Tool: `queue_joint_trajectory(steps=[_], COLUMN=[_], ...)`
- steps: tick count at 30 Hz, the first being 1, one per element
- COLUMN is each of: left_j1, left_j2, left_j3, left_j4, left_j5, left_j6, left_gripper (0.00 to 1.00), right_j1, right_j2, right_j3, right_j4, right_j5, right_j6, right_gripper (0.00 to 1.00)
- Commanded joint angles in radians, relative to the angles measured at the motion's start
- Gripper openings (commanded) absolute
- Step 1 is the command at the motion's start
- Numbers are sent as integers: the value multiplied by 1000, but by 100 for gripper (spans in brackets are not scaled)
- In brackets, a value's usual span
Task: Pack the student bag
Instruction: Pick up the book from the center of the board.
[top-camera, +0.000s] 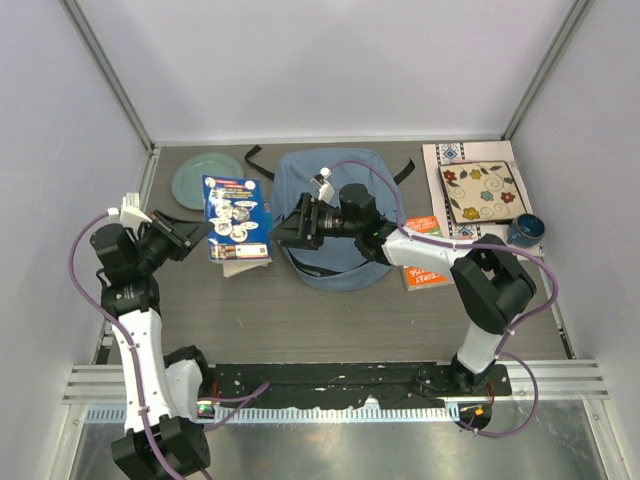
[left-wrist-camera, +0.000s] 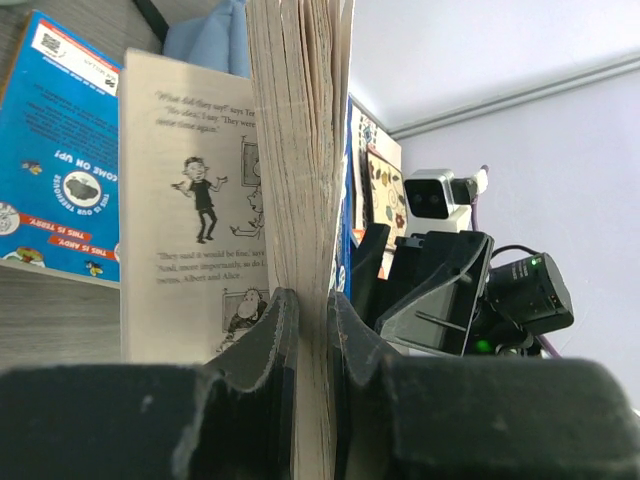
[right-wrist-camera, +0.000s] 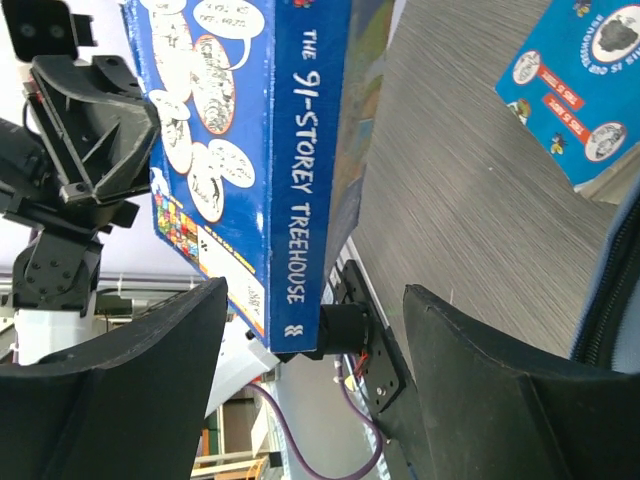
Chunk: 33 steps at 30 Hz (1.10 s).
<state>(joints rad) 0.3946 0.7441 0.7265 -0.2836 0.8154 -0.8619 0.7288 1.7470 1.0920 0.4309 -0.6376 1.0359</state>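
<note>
My left gripper (top-camera: 197, 232) is shut on the page block of a blue paperback, "The 91-Storey Treehouse" (top-camera: 236, 212), and holds it up flat left of the student bag (top-camera: 335, 225). In the left wrist view the fingers (left-wrist-camera: 268, 335) pinch the pages (left-wrist-camera: 300, 150), and one printed leaf hangs loose. My right gripper (top-camera: 288, 233) is open and empty over the bag's left edge, facing the book. Its spine (right-wrist-camera: 300, 170) shows between the spread fingers (right-wrist-camera: 160, 370), not touching. The light-blue bag lies flat under the right arm.
A second blue book (right-wrist-camera: 590, 80) lies on the table under the held one; it also shows in the left wrist view (left-wrist-camera: 60, 180). A green plate (top-camera: 207, 180) sits at back left. An orange book (top-camera: 425, 265), a patterned plate (top-camera: 485, 192) and a dark cup (top-camera: 523, 232) sit at right.
</note>
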Motion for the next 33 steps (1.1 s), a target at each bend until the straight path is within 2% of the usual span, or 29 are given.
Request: queue_joint_trajectory(steps=[1,17,20,21,23,24,25,26,27,28,31,33], left_j1=[-28,-276,-280,-281,-281,-281,-281,-281,-281,-283,-281,-281], left_j2=[3,92,97,95,97,95,97,98,101,101,104,118], left_j3=[7,-32,-42,-45,-53,-55,-56,-55,-55,-55,-44,-39], left_j4=[170,389,397,396,383,371,347,331,316,298,287,279], left_j5=[60,-58,-62,-65,-76,-81,-87,-99,-107,-114,-142,-150], left_j6=[-55,-134,-134,-132,-127,-115,-109,-98,-82,-75,-42,-34], left_gripper=[0,0,0,0,0,0,5,27,40,67,90,96], right_j1=[-5,20,20,20,17,15,12,11,9,4,-2,-6], right_j2=[-40,26,5,-1,-13,-24,-30,-37,-49,-55,-87,-113], right_j3=[-18,26,8,-1,-9,-20,-23,-27,-37,-41,-63,-78], right_j4=[186,235,241,241,241,241,246,249,252,259,264,262], right_j5=[-7,-22,-11,-5,4,6,7,6,4,3,-5,-16], right_j6=[75,112,104,99,85,82,79,76,73,70,58,39], right_gripper=[77,76,58,48,37,25,19,15,9,7,2,1])
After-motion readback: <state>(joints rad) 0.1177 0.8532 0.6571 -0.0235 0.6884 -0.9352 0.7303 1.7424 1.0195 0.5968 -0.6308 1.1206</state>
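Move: Level with the left hand and about 12 cm to its right wait the right hand's open fingers, perhaps 3 cm lower. The 91-Storey book, already gripped by the left hand at its page edge, has its middle some 8 cm left and 2 cm ahead of the right hand. From the left hand, the blue book on the table lies roughly 15 cm ahead, 2 cm right and 25 cm below; the backpack is 14 cm ahead, 24 cm right and 18 cm below. Carrying the book rightward about 6 cm while easing 2 cm forward and turning some 10 degrees clockwise, the left hand feeds its spine between the right hand's open fingers. The right hand first rises about 2.5 cm, rolling slightly, then closes on the spine side and sinks back nearly 2 cm. The left fingers then open wide and let go. ##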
